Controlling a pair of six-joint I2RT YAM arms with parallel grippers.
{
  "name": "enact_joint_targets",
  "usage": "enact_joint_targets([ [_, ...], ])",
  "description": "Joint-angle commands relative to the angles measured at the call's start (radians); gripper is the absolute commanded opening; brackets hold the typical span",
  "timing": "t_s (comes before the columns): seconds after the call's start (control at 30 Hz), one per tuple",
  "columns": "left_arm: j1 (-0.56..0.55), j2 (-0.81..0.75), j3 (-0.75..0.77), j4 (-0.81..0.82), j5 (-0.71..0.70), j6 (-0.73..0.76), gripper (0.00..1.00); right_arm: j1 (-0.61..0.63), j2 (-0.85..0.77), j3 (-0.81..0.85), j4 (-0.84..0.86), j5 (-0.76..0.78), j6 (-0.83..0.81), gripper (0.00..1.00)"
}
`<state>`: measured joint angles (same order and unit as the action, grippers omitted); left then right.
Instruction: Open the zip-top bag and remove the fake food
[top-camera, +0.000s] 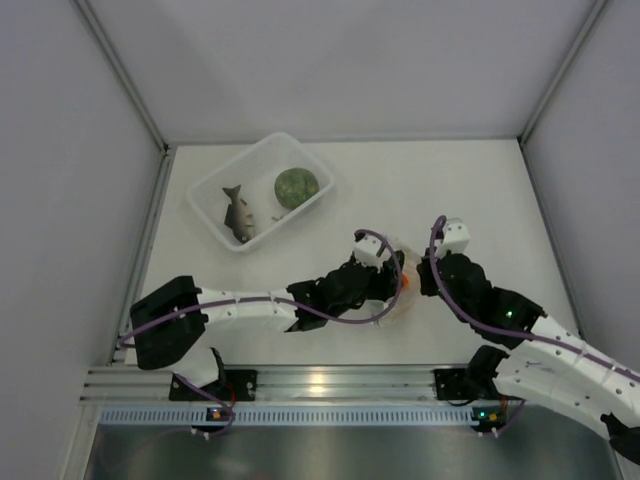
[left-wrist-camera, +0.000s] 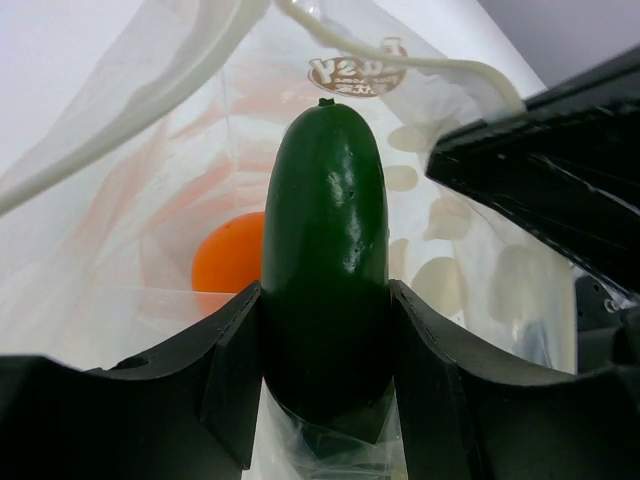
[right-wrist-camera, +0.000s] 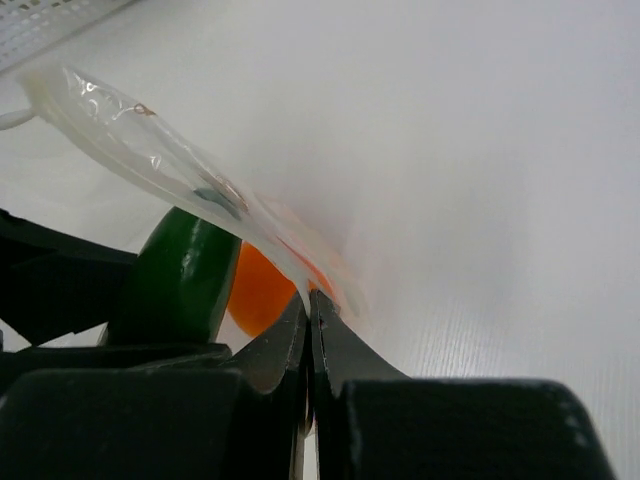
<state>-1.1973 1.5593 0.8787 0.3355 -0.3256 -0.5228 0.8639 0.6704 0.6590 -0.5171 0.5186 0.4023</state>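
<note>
The clear zip-top bag (left-wrist-camera: 120, 200) lies open between my two grippers, near the table's front middle (top-camera: 402, 300). My left gripper (left-wrist-camera: 325, 292) reaches into the bag's mouth and is shut on the dark green cucumber (left-wrist-camera: 325, 230). An orange ball (left-wrist-camera: 225, 255) lies deeper in the bag, behind the cucumber. My right gripper (right-wrist-camera: 308, 300) is shut on the bag's edge (right-wrist-camera: 150, 130), pinching the plastic. The right wrist view also shows the cucumber (right-wrist-camera: 180, 280) and orange ball (right-wrist-camera: 258, 290). A grey-brown fish (top-camera: 238, 212) and a pale-green ball (top-camera: 296, 186) lie in the white basket (top-camera: 228, 165).
The white basket stands at the back left of the table, and its perforated corner (right-wrist-camera: 50, 20) shows in the right wrist view. White walls enclose the table on three sides. An aluminium rail (top-camera: 320, 382) runs along the near edge.
</note>
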Motion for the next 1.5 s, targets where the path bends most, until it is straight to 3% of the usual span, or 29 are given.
enact_joint_targets([
  [0.0,0.001,-0.074,-0.069,0.207,0.083,0.017,0.00,-0.009,0.021,0.036,0.008,0.052,0.003,0.00],
  [0.3,-0.001,-0.091,-0.110,0.289,0.301,0.093,0.00,-0.009,0.064,0.062,0.111,0.021,-0.052,0.00],
  [0.53,-0.001,-0.182,-0.193,0.393,0.159,0.067,0.00,-0.009,0.051,0.004,0.162,-0.138,-0.050,0.00],
  [0.7,-0.001,-0.199,-0.241,0.569,-0.001,0.024,0.00,-0.008,0.001,-0.045,0.235,-0.291,-0.022,0.00],
  [0.87,-0.001,-0.119,-0.170,0.643,0.000,0.033,0.00,0.020,0.057,0.004,0.200,-0.333,-0.025,0.00],
  [1.1,-0.001,-0.071,-0.104,0.648,-0.182,0.064,0.00,0.064,0.057,0.033,0.131,-0.312,-0.013,0.00],
  [1.47,-0.001,0.022,-0.063,0.646,-0.275,0.239,0.00,0.090,0.034,0.099,0.039,-0.373,-0.040,0.00],
])
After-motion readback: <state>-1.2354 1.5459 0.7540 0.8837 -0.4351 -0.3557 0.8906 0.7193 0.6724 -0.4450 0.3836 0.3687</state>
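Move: The left hand already grips the green cucumber in the bag; the white basket it is bound for has its middle about 24 cm ahead, 31 cm left and 12 cm lower, with the melon some 9 cm right of that middle. The orange sits in the bag about 4 cm right of the left hand, 1 cm ahead and 5 cm lower. From the right hand, pinching the bag's rim, the cucumber is about 6 cm left, level fore and aft, 2 cm lower. Left hand lifts the held cucumber about 8 cm from the bag; rim-holding right goes left, then eases right. ##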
